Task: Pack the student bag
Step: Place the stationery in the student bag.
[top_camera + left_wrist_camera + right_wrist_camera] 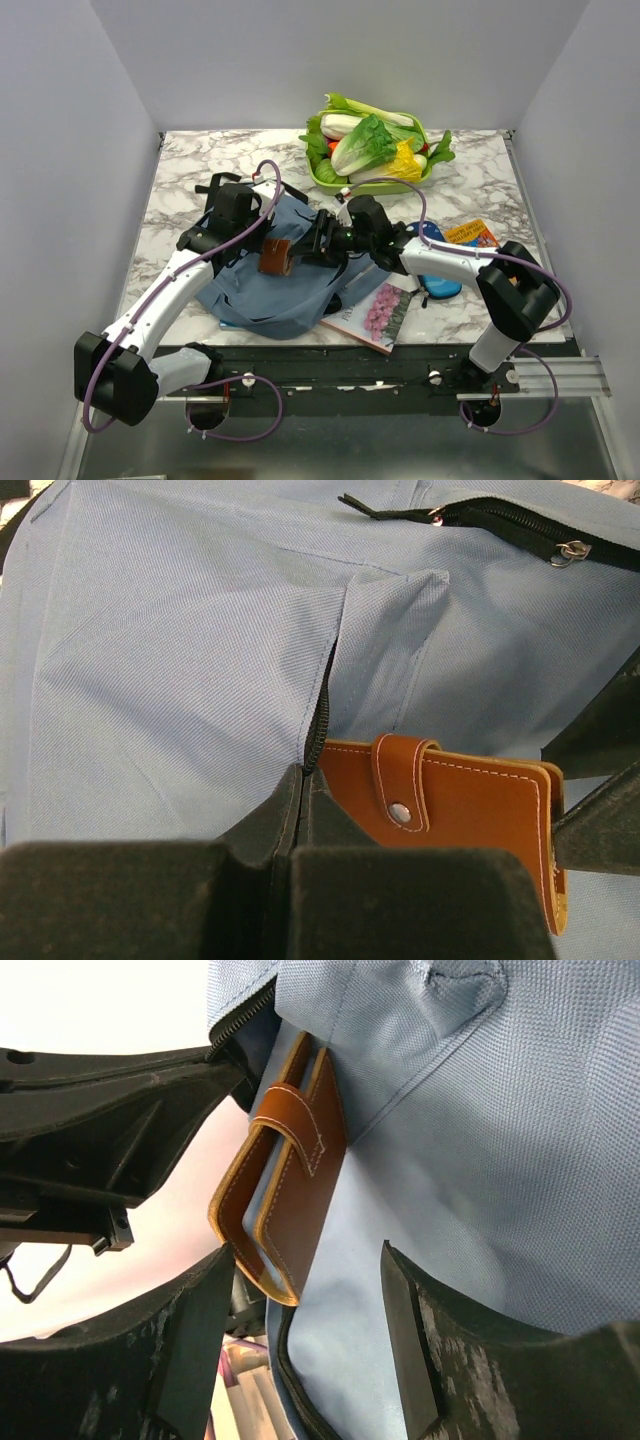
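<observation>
The student bag (262, 290) lies in the middle of the table, a soft grey-blue backpack (180, 650). My left gripper (302, 776) is shut on the zip edge of its front pocket and holds that edge up. A brown leather wallet (470, 805) with a snap strap sticks out of the pocket's opening (275, 257). My right gripper (305, 1255) is open around the wallet's (295, 1185) near end, and its fingers (200, 1330) stand apart from the leather. In the top view both grippers meet over the bag, the right gripper (318, 240) beside the wallet.
A green basket (322, 178) full of toy vegetables stands at the back. A flower-cover book (375, 315) lies partly under the bag's right side. Under the right arm are a blue pencil case (440, 285) and an orange book (470, 233).
</observation>
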Controlling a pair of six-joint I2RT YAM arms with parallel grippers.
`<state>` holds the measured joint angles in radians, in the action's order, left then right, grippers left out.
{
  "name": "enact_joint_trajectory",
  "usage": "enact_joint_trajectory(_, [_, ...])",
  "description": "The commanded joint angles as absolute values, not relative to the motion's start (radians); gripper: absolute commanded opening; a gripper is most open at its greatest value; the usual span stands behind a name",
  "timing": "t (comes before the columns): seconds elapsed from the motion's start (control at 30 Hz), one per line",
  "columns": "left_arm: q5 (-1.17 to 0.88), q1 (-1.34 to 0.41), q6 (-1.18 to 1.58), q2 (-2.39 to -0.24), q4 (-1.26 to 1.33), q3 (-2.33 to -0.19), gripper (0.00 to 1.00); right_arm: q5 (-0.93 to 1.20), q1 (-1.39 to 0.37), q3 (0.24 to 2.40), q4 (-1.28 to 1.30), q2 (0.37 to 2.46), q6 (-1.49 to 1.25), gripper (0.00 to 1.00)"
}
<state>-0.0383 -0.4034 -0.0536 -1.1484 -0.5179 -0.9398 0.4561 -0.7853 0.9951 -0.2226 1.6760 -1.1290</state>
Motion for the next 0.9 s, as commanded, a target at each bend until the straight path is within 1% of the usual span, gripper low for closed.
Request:
enact_joint_trajectory(0.0, [-0.043, -0.411, -0.063, -1.14, -0.506, -0.942, 0.0, 0.488, -0.77, 0.936, -0.322, 1.672, -1.193, 0.69])
enact_joint_trajectory(0.1, [-0.044, -0.411, -0.063, -1.141, -0.505, -0.94, 0.0, 0.511, -0.769, 0.925, -0.383, 1.684, -1.219, 0.69])
enact_joint_trajectory(0.27, [-0.043, -0.411, -0.063, -1.143, -0.508, -0.948, 0.0, 0.523, -0.769, 0.916, -0.414, 1.701, -1.252, 0.68])
enact_joint_trajectory(0.47, [-0.041, -0.411, -0.064, -1.143, -0.514, -0.963, 0.0, 0.515, -0.77, 0.994, -0.296, 1.735, -1.18, 0.67])
enact_joint_trajectory(0.57, [-0.044, -0.411, -0.064, -1.141, -0.52, -0.976, 0.0, 0.488, -0.778, 1.02, -0.238, 1.752, -1.117, 0.63])
enact_joint_trajectory(0.67, [-0.046, -0.411, -0.063, -1.144, -0.526, -0.992, 0.0, 0.471, -0.785, 1.061, -0.166, 1.784, -1.072, 0.57])
enact_joint_trajectory(0.77, [-0.045, -0.411, -0.061, -1.147, -0.531, -1.002, 0.0, 0.474, -0.787, 1.083, -0.156, 1.804, -1.057, 0.38])
enact_joint_trajectory(0.8, [-0.046, -0.411, -0.063, -1.146, -0.531, -1.002, 0.0, 0.472, -0.787, 1.088, -0.156, 1.801, -1.052, 0.22])
enact_joint_trajectory(0.83, [-0.046, -0.411, -0.063, -1.147, -0.529, -1.0, 0.0, 0.465, -0.787, 1.094, -0.153, 1.796, -1.042, 0.12])
enact_joint_trajectory(0.87, [-0.043, -0.411, -0.064, -1.147, -0.529, -1.0, 0.0, 0.46, -0.787, 1.097, -0.147, 1.79, -1.032, 0.05])
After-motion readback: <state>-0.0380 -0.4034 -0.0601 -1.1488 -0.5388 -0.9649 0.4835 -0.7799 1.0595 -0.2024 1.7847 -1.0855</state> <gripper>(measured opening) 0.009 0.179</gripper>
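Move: The brown leather notebook stands half open on the blue bag, its middle about 6 cm to the left of the right hand, some 1 cm back and 4 cm lower. The bag's zipped rim, pinched by the left hand, is about 11 cm left and 3 cm ahead. The Designer Fate book lies roughly 19 cm right, 17 cm back and 12 cm below. From the left hand the notebook is about 5 cm right, 4 cm back and 3 cm lower. Right hand dips some 3 cm, pinching the notebook's right edge, while the left keeps holding the bag rim. ##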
